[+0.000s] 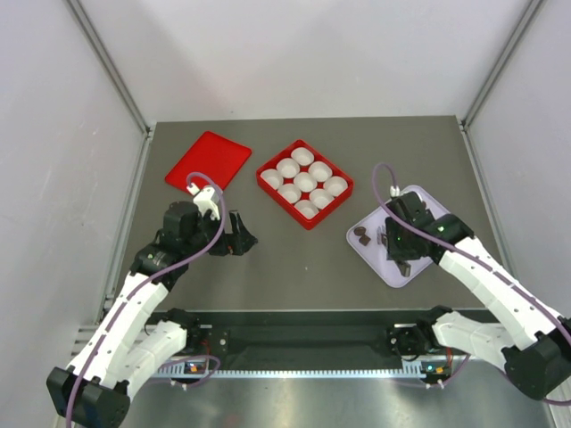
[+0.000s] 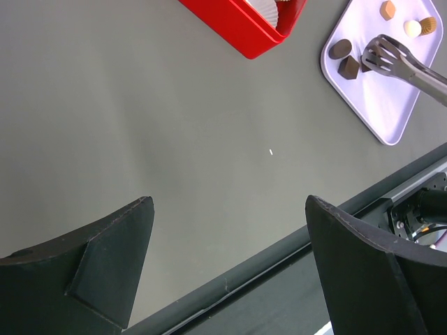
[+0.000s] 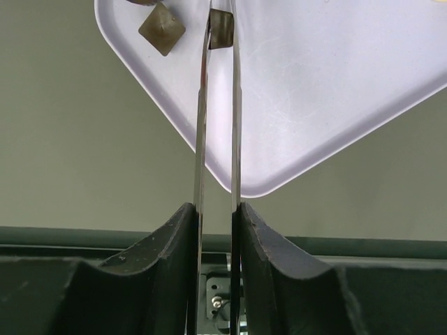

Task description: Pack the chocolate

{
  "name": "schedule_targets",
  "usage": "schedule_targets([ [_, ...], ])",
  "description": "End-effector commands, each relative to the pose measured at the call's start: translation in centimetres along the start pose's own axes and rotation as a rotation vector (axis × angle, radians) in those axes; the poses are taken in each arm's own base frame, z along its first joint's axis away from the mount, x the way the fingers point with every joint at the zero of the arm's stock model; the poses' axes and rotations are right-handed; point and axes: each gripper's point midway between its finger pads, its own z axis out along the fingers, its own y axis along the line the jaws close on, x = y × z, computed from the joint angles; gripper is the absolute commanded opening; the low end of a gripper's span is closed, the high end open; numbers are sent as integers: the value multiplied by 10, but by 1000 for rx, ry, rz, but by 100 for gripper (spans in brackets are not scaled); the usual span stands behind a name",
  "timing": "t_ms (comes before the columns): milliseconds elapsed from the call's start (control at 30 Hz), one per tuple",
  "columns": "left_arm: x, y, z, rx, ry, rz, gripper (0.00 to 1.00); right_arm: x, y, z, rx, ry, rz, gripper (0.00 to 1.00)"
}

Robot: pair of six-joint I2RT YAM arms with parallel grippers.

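Note:
Chocolate pieces lie on a lavender tray (image 1: 379, 256) at the right: dark ones (image 2: 340, 49) near its left end and tan ones (image 2: 387, 9) further back. My right gripper (image 3: 216, 209) is shut on metal tongs (image 3: 202, 105). The tong tips pinch a dark chocolate (image 3: 221, 29) over the tray (image 3: 314, 91), beside another dark piece (image 3: 161, 28). The tongs also show in the left wrist view (image 2: 398, 63). A red box (image 1: 268, 189) holding white paper cups (image 1: 304, 181) stands at the centre back. My left gripper (image 2: 229, 209) is open and empty above bare table, left of the box.
A flat red lid (image 1: 207, 160) lies at the back left. The dark rail of the table's near edge (image 2: 230, 286) runs just below my left fingers. White walls close in the table on three sides.

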Motion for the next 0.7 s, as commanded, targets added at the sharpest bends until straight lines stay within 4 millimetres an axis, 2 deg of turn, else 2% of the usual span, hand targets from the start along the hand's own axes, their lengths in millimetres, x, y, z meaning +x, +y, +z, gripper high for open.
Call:
schedule_targets([
  [0,-9,-5,0,20,-41,26,95,-18,-2,-21,-11,-67,27,17],
  [167,-9,-5,0,21,-40,25,95,-57,-1,-56,-15,-172,30,15],
  [267,-9,-4,0,16,-41,24,95,-98,23,-75,-114,-268,24,14],
  [333,-9,-4,1,16,-41,24,94,-131,51,-81,-223,-344,14,15],
  [367,-9,-4,1,14,-40,24,94,-142,60,-72,-233,-344,11,15],
  [400,-9,-3,1,11,-40,23,94,-153,71,-71,-264,-363,4,16],
  [433,-9,-3,2,12,-38,23,94,-174,83,-71,-299,-423,9,15],
  [467,-9,-3,2,11,-39,22,94,-181,94,-54,-304,-401,1,15],
  [533,-9,-2,2,6,-39,22,94,-202,112,-49,-334,-443,-9,15],
  [567,-9,-2,2,5,-38,22,94,-215,123,-32,-332,-451,-15,15],
  [633,-10,-1,1,-1,-46,21,94,-234,137,-27,-334,-483,-16,15],
  [667,-10,-1,1,-2,-44,21,94,-241,146,-12,-332,-476,-21,15],
])
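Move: A small dark chocolate is already pinched between the tips of the tongs in the right gripper, about 4 cm ahead of that hand, 1 cm left and 11 below. It's bound for the red box, whose middle is some 17 cm ahead, 20 left and 9 down. Left on the tray are the dark cube, 4 cm ahead and 5 left, and the round dark piece, 6 ahead and 6 left. From the left hand the box is about 14 ahead, 12 right, 14 below. The dark chocolate, still squeezed in the tongs, is lifted off the lilac tray by the right hand: first nearly straight up, about 12 cm, then in a quickening arc forward (16 cm) and left (11 cm) to the red box's right side, sinking some 3 cm at the end. The wrist tilts the tong tips outward, roughly 20 degrees; the gripper keeps the tongs shut. ##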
